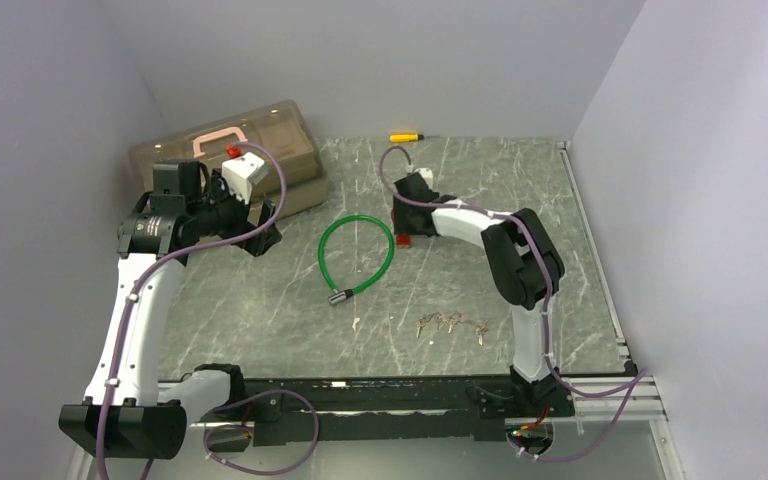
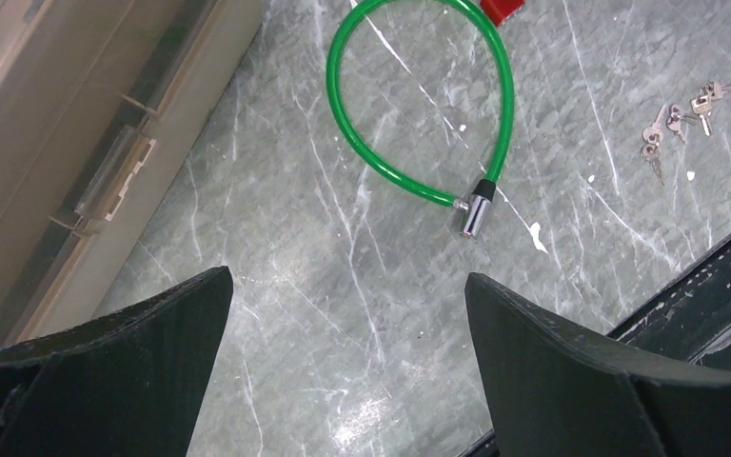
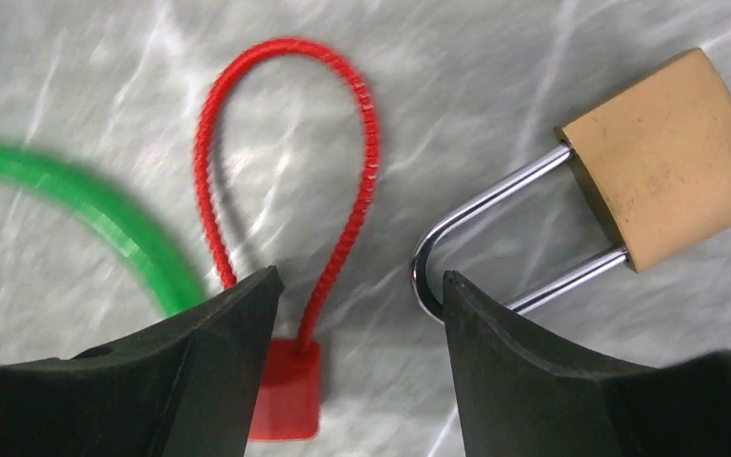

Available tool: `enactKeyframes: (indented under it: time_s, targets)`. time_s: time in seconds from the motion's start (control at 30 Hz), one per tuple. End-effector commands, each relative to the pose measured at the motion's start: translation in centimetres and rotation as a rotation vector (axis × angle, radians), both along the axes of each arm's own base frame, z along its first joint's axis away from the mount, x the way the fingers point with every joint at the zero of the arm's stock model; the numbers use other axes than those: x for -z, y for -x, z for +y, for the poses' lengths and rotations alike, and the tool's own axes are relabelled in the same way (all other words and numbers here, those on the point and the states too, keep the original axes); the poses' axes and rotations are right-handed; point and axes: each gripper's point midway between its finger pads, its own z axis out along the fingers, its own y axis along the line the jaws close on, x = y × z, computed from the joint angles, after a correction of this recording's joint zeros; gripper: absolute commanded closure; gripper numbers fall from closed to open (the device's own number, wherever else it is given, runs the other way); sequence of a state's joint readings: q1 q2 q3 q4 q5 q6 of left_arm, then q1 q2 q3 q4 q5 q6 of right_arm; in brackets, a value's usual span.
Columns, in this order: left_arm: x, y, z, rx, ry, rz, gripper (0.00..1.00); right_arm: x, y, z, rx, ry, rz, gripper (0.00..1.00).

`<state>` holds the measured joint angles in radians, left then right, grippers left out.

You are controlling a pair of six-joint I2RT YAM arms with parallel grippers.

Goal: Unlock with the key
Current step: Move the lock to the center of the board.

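A bunch of small keys (image 1: 450, 323) lies on the marble table near the front, and shows in the left wrist view as keys (image 2: 681, 119) at the upper right. My right gripper (image 3: 360, 276) is low over a red cable lock (image 3: 286, 400). Its jaws stand apart, with the lock's red body and one leg of its loop between them. A brass padlock (image 3: 666, 157) with a steel shackle lies just right of the right finger. From above, the right gripper (image 1: 407, 215) covers most of both locks. My left gripper (image 2: 347, 276) hangs open over bare table.
A green cable lock (image 1: 357, 255) lies looped mid-table, its metal end (image 2: 471, 214) pointing to the front. A tan toolbox (image 1: 230, 150) stands at the back left beside the left arm. A yellow screwdriver (image 1: 406, 136) lies at the far edge.
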<state>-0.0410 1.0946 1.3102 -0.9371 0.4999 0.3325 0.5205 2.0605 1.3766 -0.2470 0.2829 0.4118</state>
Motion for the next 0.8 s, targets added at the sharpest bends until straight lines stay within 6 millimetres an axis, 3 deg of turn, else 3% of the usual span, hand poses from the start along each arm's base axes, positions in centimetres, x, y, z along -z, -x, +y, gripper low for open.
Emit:
enactKeyframes:
  time_s: [0.0,0.23,0.4,0.47,0.57,0.7,0.77]
  targets:
    - [-0.2,0.7,-0.2,0.024,-0.007,-0.017,0.01,2.3,7.1,2.9,-0.116,-0.005,0.165,0.34]
    - [-0.2,0.9,-0.2,0.030,-0.008,-0.010,0.01,0.8,12.5,7.8,-0.258,-0.018,0.161,0.33]
    - [0.0,1.2,-0.3,0.035,-0.008,-0.003,0.01,-0.5,13.9,9.2,-0.296,-0.039,0.146,0.32]
    - [0.3,1.3,-0.2,0.035,-0.010,0.005,0.01,-1.2,13.8,9.2,-0.300,-0.040,0.129,0.26]
    - [0.8,1.4,-0.2,0.039,-0.012,0.019,0.01,-3.4,12.8,8.8,-0.302,-0.032,0.068,0.15]
    - [1.0,1.7,-0.3,0.051,-0.013,0.037,0.01,-8.5,11.9,8.8,-0.328,-0.062,-0.024,0.02]
    - [0.8,1.9,-0.4,0.059,-0.013,0.043,0.01,-10.5,12.3,8.4,-0.333,-0.081,-0.050,0.00]
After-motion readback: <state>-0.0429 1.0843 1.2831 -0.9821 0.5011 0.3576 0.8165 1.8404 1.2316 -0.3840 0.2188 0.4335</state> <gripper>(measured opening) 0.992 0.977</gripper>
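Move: The right hand, fingers part-closed and almost at the table, has the red lock's body about 3 cm left and 3 cm back; the brass padlock is some 8 cm right and 5 cm ahead. The green cable ring centres roughly 12 cm left and 8 cm back, the loose keys 8 cm right and 24 cm back. From the left hand, the red lock lies about 28 cm right, 14 cm ahead and 26 cm below. The right hand drags both locks about 13 cm back and 10 cm left, then opens and lifts 3 cm. ##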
